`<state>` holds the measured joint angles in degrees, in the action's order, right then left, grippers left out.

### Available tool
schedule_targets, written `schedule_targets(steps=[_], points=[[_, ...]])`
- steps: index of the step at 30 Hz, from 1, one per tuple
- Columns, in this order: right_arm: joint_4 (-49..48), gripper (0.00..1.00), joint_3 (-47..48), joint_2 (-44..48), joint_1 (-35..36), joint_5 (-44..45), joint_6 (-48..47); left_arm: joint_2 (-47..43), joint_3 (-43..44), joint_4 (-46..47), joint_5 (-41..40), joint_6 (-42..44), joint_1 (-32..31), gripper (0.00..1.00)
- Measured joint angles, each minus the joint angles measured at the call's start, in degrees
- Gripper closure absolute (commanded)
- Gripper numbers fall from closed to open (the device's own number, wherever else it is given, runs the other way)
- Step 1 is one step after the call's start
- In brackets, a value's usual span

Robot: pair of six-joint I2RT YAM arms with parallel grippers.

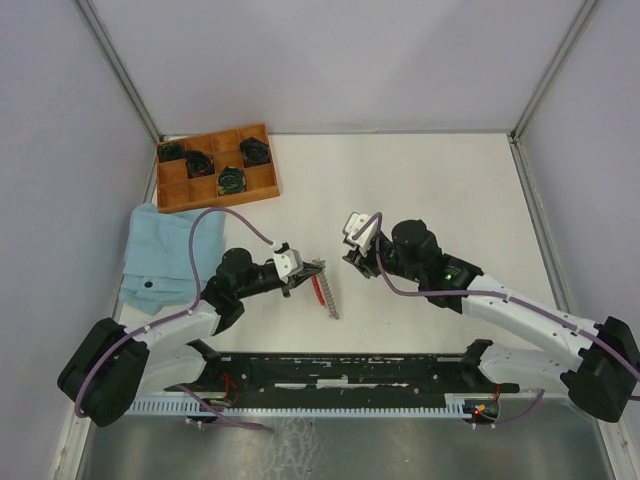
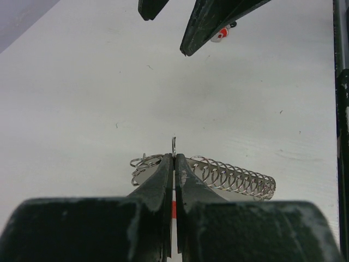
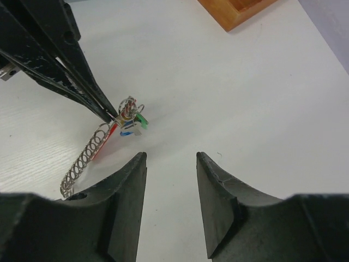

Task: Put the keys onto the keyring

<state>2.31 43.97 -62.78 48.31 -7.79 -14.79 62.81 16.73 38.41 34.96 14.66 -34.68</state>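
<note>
My left gripper (image 1: 312,270) is shut on the keyring (image 2: 174,145), gripping the small metal ring edge-on well above the table. The red strap (image 3: 107,140) and the silver chain (image 2: 234,174) trail from it towards the near edge; both show in the top view (image 1: 328,298). Keys with a green head (image 3: 143,121) and a blue head (image 3: 126,132) bunch at the ring by the left fingertips (image 3: 109,111). My right gripper (image 3: 170,155) is open and empty, a short way right of the keyring (image 1: 350,258), facing it.
A wooden compartment tray (image 1: 262,187) with several dark round coils (image 1: 232,181) stands at the back left. A light blue cloth (image 1: 158,255) lies behind the left arm. A black rail (image 1: 350,368) runs along the near edge.
</note>
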Motion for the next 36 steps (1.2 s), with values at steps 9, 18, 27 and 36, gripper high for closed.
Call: schedule_targets(steps=[9, 18, 27, 36], points=[[3.3, 0.52, -0.1, 0.0, 0.0, 5.8, 5.6, 0.7, -2.1, 6.2, 0.2, -0.6, 0.0, 0.97], [-3.7, 0.54, -1.3, -5.0, 1.6, 11.8, 11.8, 5.3, -2.1, 13.6, -0.4, -8.7, 0.0, 0.97], [-9.8, 0.54, -2.1, -9.8, 6.2, 21.1, 13.5, 7.7, -2.0, 17.8, -3.1, -15.9, -0.2, 0.97], [-12.6, 0.54, -2.1, -12.1, 9.3, 24.3, 13.7, 8.1, -2.0, 18.3, -6.5, -18.8, -1.1, 0.97]])
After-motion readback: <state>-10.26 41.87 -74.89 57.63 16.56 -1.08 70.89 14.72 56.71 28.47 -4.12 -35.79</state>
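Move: The left fingers already pinch the keyring's wire at their tips; from the open right hand it lies about 6 cm left, level in the forward direction and roughly 5 cm lower. The grey coil strip hangs some 6 cm back and 2 cm right of the left hand, about 4 cm lower. The red tag is roughly 5 cm back, 1 cm left and 3 cm below the left hand. Right hand, fingers staying half open, sinks about 4.5 cm towards the held keyring, turning some 20 degrees clockwise. ##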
